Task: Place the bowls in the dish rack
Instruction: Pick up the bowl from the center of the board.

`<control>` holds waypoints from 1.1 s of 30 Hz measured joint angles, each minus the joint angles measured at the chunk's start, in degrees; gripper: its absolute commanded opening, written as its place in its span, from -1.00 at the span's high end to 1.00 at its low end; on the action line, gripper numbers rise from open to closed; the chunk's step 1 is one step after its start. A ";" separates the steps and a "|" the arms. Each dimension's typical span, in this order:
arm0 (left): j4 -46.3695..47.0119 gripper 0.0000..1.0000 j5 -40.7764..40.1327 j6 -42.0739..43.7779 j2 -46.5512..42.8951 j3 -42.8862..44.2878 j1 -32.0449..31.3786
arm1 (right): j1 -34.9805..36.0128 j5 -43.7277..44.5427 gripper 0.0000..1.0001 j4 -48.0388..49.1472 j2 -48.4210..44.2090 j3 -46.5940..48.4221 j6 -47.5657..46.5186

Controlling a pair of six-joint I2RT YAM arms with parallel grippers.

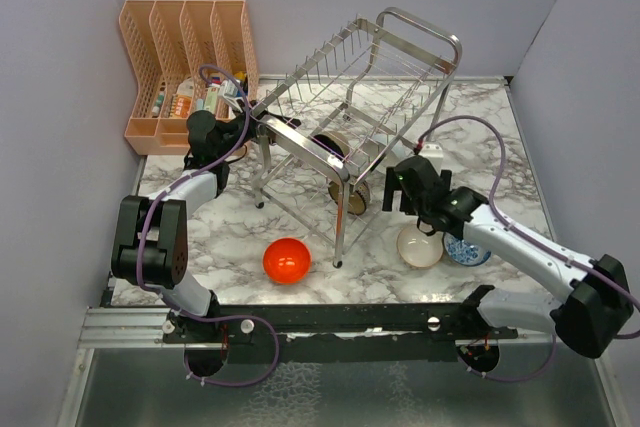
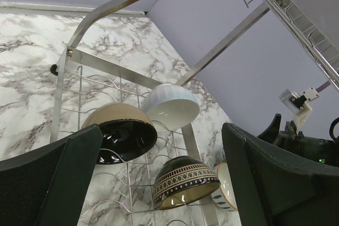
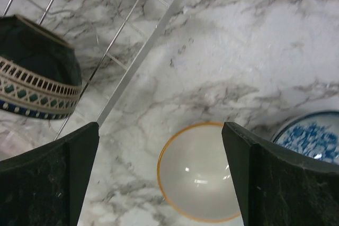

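The steel dish rack [image 1: 350, 97] stands mid-table. On its lower tier sit a beige bowl with black inside [image 2: 119, 130], a white ribbed bowl [image 2: 170, 105] and a dark patterned bowl [image 2: 185, 181]. A red-orange bowl [image 1: 286, 260] lies on the marble in front of the rack. A cream bowl with an orange rim [image 3: 198, 170] and a blue-patterned bowl [image 3: 312, 138] lie side by side at the right. My right gripper [image 3: 160, 178] hovers open above the cream bowl, holding nothing. At the rack's left end my left gripper [image 2: 161, 183] is open and empty.
A peach slotted organiser [image 1: 190, 57] with small items stands at the back left, close behind the left arm. The rack's leg and frame bar [image 3: 143, 51] run just left of the cream bowl. Grey walls close in on both sides.
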 measured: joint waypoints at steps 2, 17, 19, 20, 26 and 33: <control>-0.28 -0.99 0.04 0.02 0.00 0.02 0.00 | 0.00 -2.69 -0.99 -3.96 -2.25 0.26 3.50; -2.60 -0.99 0.17 0.61 0.00 0.13 0.09 | 0.00 -17.35 -0.61 -29.05 -15.41 0.22 26.80; -2.60 -0.99 0.17 0.59 0.00 0.13 0.09 | 0.00 -18.38 -0.60 -29.81 -15.37 -0.17 28.55; -2.60 -0.99 0.17 0.59 0.00 0.13 0.09 | 0.00 -18.91 -0.60 -29.86 -15.10 -0.76 29.42; -2.60 -0.99 0.20 0.59 0.00 0.13 0.09 | 0.00 -20.41 -0.59 -29.99 -14.69 -7.72 35.21; -2.58 -0.99 0.22 0.59 0.00 0.13 0.09 | 0.00 -17.86 -0.42 -29.44 -13.05 -8.31 38.62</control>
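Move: The cream bowl lies empty on the board, about 8 cm back from the right hand, 4 cm to its right and some 10 cm below. The blue bowl stands about 11 cm to the right of the cream bowl and 1 cm nearer the base. The patterned bowl in the rack is some 10 cm left of the right hand, 1 cm ahead and 5 cm lower. From the left hand the cream bowl is roughly 23 cm back, 32 cm right and 22 cm below. The cream bowl is approached by the right hand, which draws back about 14 cm, nearly level at first, then sinks some 4 cm close to the bowl's near side. On the way the wrist tips the fingers from slanting forward to pointing nearly straight down and turns clockwise, while the wide-open fingers narrow to about three quarters. ##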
